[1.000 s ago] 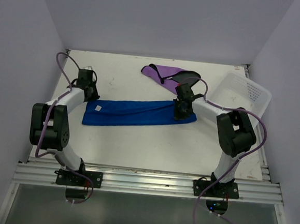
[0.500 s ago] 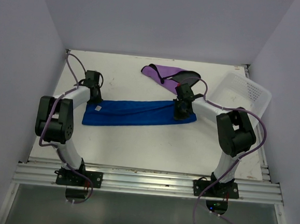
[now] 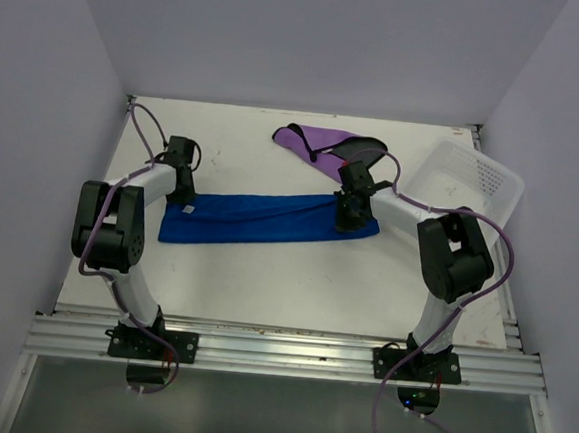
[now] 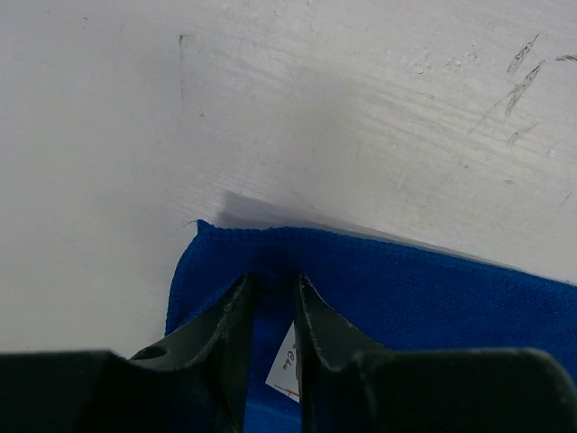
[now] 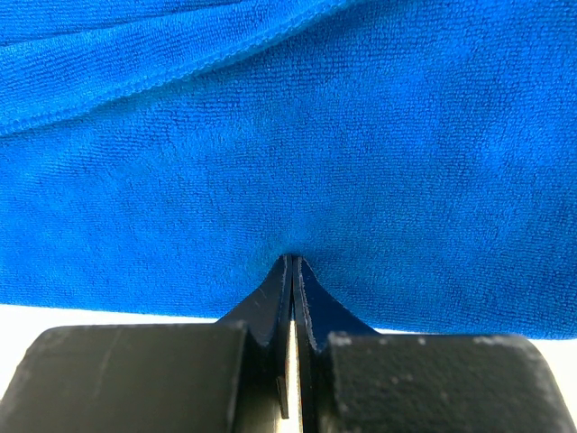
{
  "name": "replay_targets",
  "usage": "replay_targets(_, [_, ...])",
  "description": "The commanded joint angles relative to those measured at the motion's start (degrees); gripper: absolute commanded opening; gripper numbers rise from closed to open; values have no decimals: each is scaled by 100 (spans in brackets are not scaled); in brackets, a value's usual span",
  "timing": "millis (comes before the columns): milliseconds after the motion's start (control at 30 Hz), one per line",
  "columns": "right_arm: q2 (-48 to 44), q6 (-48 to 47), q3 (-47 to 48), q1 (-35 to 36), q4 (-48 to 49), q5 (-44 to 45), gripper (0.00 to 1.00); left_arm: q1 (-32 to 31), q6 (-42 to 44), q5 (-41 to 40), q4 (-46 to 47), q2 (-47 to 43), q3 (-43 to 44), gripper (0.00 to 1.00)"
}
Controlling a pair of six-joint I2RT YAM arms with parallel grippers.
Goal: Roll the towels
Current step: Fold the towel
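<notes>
A bright blue towel [image 3: 259,219] lies as a long folded strip across the middle of the table. My left gripper [image 3: 184,198] hovers over its far left corner, open by a narrow gap. In the left wrist view the left gripper [image 4: 273,280] straddles the blue towel [image 4: 433,289] by its white tag [image 4: 287,365]. My right gripper [image 3: 351,217] is shut, tips down on the towel's right end. The right wrist view has the right gripper [image 5: 294,260] pressed against the blue towel [image 5: 288,135]; whether it pinches cloth is unclear. The purple towel [image 3: 320,142] lies bunched at the back.
A white perforated basket [image 3: 478,181] sits tilted at the back right. White walls close in the table [image 3: 265,275] on three sides. The aluminium rail with both arm bases runs along the near edge.
My left arm has lowered its gripper towards the blue towel's far left corner. The right arm and both towels have not moved.
</notes>
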Motion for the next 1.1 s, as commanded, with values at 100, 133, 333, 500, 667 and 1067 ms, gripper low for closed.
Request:
replay_targets(100, [293,-110,-27,-3,108,42,0,-33,-86,-201,-65,67,208,23])
replay_targets(133, [293,-110,-27,6,100,50,0,-33,-95,-201,-74,76,200,20])
replay_targets(333, [310,-110,-27,-3,108,59,0,-33,-122,-297,-74,58,147,0])
replay_targets(500, [328,-118,8,-3,65,68,0,-33,-201,-385,-118,-3,191,0])
replay_targets(667, [336,-118,-1,-3,56,77,0,-33,-306,-578,-224,-161,357,0])
replay_targets(1067, [363,-136,8,-3,38,68,0,-33,-649,-1026,-224,-381,481,0])
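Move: Just beneath the open left fingertips, within about 1 cm, lies the loose hem of the blue towel's upper layer. The white label is some 1 cm to their right and 2 cm back, the towel's far left corner about 3 cm left and 3 cm ahead. The purple cloth lies roughly 22 cm ahead and 39 cm right. From the right hand, that hem is about 43 cm left and 4 cm ahead, level with its fingertips. Closing on the hem, the left fingers pinch the towel's upper layer near the label, barely drifting left as they shut. The hand then lifts it about 2 cm while easing left and slightly forward towards the far left corner, turning a few degrees counter-clockwise. The right hand stays put, shut fingertips still holding the towel near its front edge. ##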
